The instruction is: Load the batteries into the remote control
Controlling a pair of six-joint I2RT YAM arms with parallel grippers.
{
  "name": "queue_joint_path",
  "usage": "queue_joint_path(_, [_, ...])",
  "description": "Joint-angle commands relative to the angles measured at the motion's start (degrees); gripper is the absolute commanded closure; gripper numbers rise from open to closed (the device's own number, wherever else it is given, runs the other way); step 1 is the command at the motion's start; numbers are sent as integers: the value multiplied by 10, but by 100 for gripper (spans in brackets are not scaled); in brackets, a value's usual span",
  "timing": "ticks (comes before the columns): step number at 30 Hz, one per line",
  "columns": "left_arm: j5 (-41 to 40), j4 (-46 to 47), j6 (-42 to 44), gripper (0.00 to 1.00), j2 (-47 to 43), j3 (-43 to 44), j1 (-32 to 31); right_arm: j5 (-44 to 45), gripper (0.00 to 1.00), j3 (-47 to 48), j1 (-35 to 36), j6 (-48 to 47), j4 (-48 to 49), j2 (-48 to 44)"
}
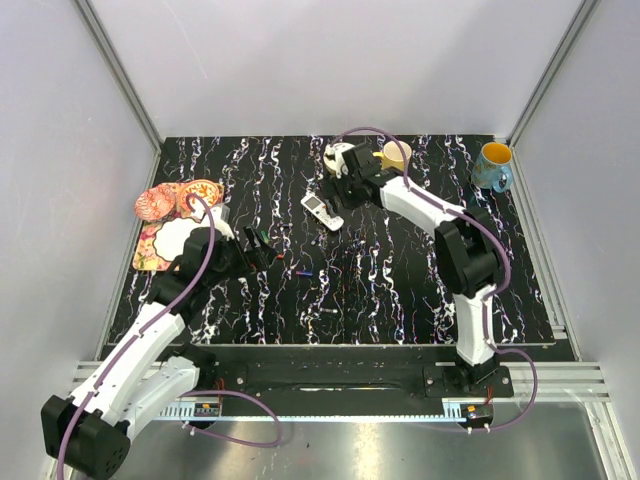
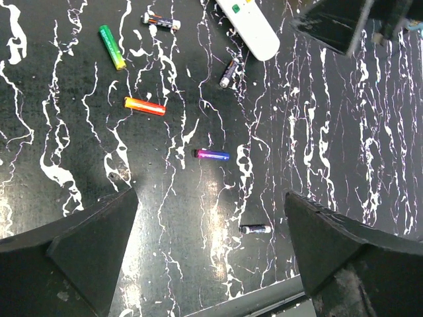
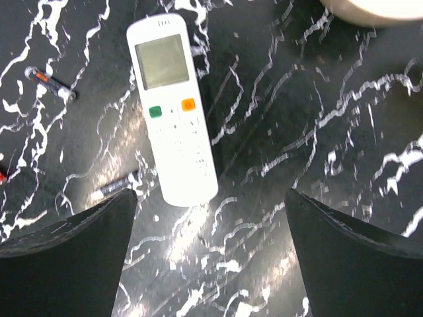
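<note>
The remote control (image 1: pixel 322 211) is a slim white handset lying face up at the table's middle back, with a grey screen and green and orange buttons (image 3: pixel 172 109). Several batteries lie loose on the black marbled table: a red-orange one (image 2: pixel 145 105), a bluish-purple one (image 2: pixel 213 154), a green one (image 2: pixel 112 47) and dark ones (image 2: pixel 256 229) (image 2: pixel 229 72). My left gripper (image 2: pixel 211 193) hangs open above the batteries, holding nothing. My right gripper (image 3: pixel 211 198) stands open just over the remote's lower end, with a dark battery (image 3: pixel 119 187) by its left finger. Neither touches anything.
A yellow mug (image 1: pixel 395 155) and a white object (image 1: pixel 338 155) stand behind the right wrist. At the back right is a blue mug (image 1: pixel 493 165). A patterned mat with a white plate (image 1: pixel 165 240), a pink bowl (image 1: pixel 155 203) and an orange plate (image 1: pixel 195 193) fill the left side.
</note>
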Motion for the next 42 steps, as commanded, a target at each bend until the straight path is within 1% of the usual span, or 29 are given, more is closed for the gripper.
queue_joint_path(1, [32, 34, 15, 2, -9, 5, -4, -8, 0, 94, 16, -39, -46, 59])
queue_joint_path(2, [35, 36, 14, 3, -11, 3, -5, -6, 0, 117, 21, -39, -55, 82])
queue_joint_path(8, [40, 42, 12, 3, -17, -4, -5, -5, 0, 176, 26, -32, -75, 149])
queue_joint_path(16, [45, 52, 12, 3, -2, -4, -5, 13, 0, 230, 27, -60, -110, 195])
queue_joint_path(20, [46, 53, 12, 3, 1, -4, -5, 21, 6, 229, 27, -66, -114, 201])
queue_joint_path(21, [46, 54, 12, 3, 1, -4, -4, 25, 11, 225, 27, -66, -112, 201])
queue_joint_path(22, [46, 54, 12, 3, 2, -4, -4, 27, 14, 220, 27, -65, -108, 200])
queue_joint_path(27, [52, 54, 12, 3, 2, -5, -5, 60, 24, 191, 45, -72, -94, 196])
queue_joint_path(30, [52, 54, 12, 3, -1, -6, -5, 64, 38, 183, 49, -65, -92, 196])
queue_joint_path(31, [50, 53, 12, 3, -2, -6, -5, 64, 44, 180, 49, -63, -92, 194])
queue_joint_path(34, [48, 51, 12, 4, -2, -5, -5, 80, 50, 165, 50, -41, -84, 176])
queue_joint_path(35, [45, 50, 12, 4, -3, -5, -5, 98, 55, 151, 50, -30, -73, 168])
queue_joint_path(36, [43, 50, 11, 4, -3, -5, -5, 108, 59, 142, 49, 0, -68, 160])
queue_joint_path(37, [37, 51, 10, 4, -3, -5, -5, 118, 64, 132, 49, 12, -65, 138])
queue_joint_path(38, [30, 47, 8, 4, -2, -3, -5, 143, 84, 109, 49, 45, -55, 124])
queue_joint_path(39, [19, 44, 5, 4, -3, -2, -5, 156, 93, 95, 49, 103, -53, 111])
queue_joint_path(40, [-6, 42, -10, 4, -1, -2, -5, 164, 98, 81, 49, 134, -51, 83])
queue_joint_path(41, [-17, 41, -17, 4, -1, -3, -4, 166, 100, 49, 49, 168, -50, 67])
queue_joint_path(42, [-21, 41, -26, 3, 1, -4, -5, 159, 100, 30, 49, 230, -45, 52])
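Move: Under and just ahead of the open right hand lies the remote, its middle about 4 cm forward, 6 cm left and 8 cm below. A dark battery lies 6 cm back of the remote's middle and 1 cm left; another is 3 cm back of the middle and 8 cm left. The white bowl stands some 17 cm ahead of the right hand and 1 cm left. From the left hand the remote is roughly 19 cm forward, 12 cm right and 15 cm lower. Reaching forward and left some 4 cm while sinking about 7.5 cm, the open right hand comes down astride the keypad end of the remote, stops its descent, then closes the fingers to pinch the remote by its long sides. With the grip held it starts drawing back and right by 2 cm or so at the same height, turning roughly 10 degrees clockwise. ##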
